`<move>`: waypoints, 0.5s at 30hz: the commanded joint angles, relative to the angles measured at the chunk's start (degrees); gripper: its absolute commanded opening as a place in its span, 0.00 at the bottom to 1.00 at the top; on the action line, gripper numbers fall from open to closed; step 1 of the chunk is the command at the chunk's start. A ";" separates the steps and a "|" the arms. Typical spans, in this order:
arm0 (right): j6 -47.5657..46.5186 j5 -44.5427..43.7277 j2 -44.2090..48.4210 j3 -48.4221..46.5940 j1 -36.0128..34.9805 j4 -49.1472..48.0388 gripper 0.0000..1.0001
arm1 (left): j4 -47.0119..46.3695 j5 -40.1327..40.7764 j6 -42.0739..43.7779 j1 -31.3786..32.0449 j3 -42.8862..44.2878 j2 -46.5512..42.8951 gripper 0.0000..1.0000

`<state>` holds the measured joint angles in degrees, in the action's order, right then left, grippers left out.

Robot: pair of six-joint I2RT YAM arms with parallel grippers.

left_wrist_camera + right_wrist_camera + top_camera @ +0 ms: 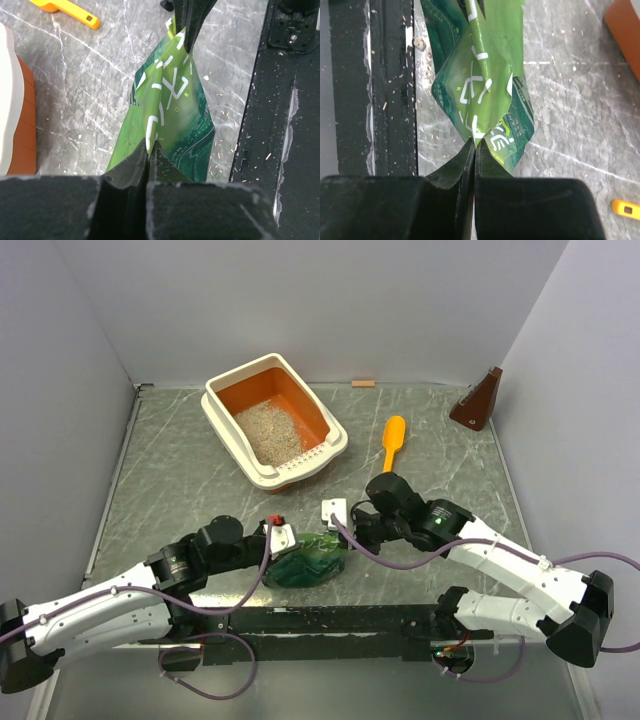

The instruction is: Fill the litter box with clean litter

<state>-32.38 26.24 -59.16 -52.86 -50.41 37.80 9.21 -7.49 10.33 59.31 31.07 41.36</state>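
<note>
The litter box (226, 437), cream rim and orange inner walls, stands at the back centre-left with a heap of pale clean litter (268, 431) inside. A crinkled green bag (309, 560) lies at the near centre between both arms. My left gripper (149, 146) is shut on one edge of the green bag (172, 110). Pinching the opposite edge of the same bag (480, 85), my right gripper (474, 141) is also shut. From above, the left gripper (288, 545) and right gripper (345, 528) flank the bag.
A yellow-orange scoop (392, 440) lies right of the box. A brown wedge-shaped object (477, 400) stands at the back right. A black rail (330, 618) runs along the near edge. Loose granules speckle the marbled table (170, 470). Grey walls enclose three sides.
</note>
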 commanded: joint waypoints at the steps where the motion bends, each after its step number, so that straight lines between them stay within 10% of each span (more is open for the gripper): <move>1: 0.12 0.30 3.26 0.48 2.86 2.72 0.00 | 2.57 6.52 -0.31 -1.21 -1.36 -4.35 0.01; 8: 3.90 -2.41 0.54 -2.59 3.92 0.96 0.02 | 0.11 5.03 -2.33 -1.21 -2.59 -5.33 0.00; 15: 11.54 -19.09 4.21 -5.50 4.36 -2.99 0.50 | -0.42 4.59 -3.12 -1.13 -2.50 -6.03 0.01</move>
<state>-25.80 20.05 -59.20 -55.07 -46.78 36.40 8.67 -5.69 7.88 58.65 28.29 37.17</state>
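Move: Both hands already pinch the green litter bag's top edge, about 8 cm apart. The bag's middle hangs some 9 cm below them and 3 cm back, roughly 7 cm to the right hand's left and 2 cm to the left hand's right. From the right hand, the litter box lies about 31 cm ahead and 16 cm left, the yellow scoop some 28 cm ahead and 14 cm right, both near table height. The right fingers open to nearly half and give up their pinch on the bag's top edge. As they open, the hand heads forward towards the litter box's side of the table, about 3.5 cm, rising slightly and turning some 10 degrees clockwise. The left hand keeps its pinch on the other end of the edge, almost in place. ##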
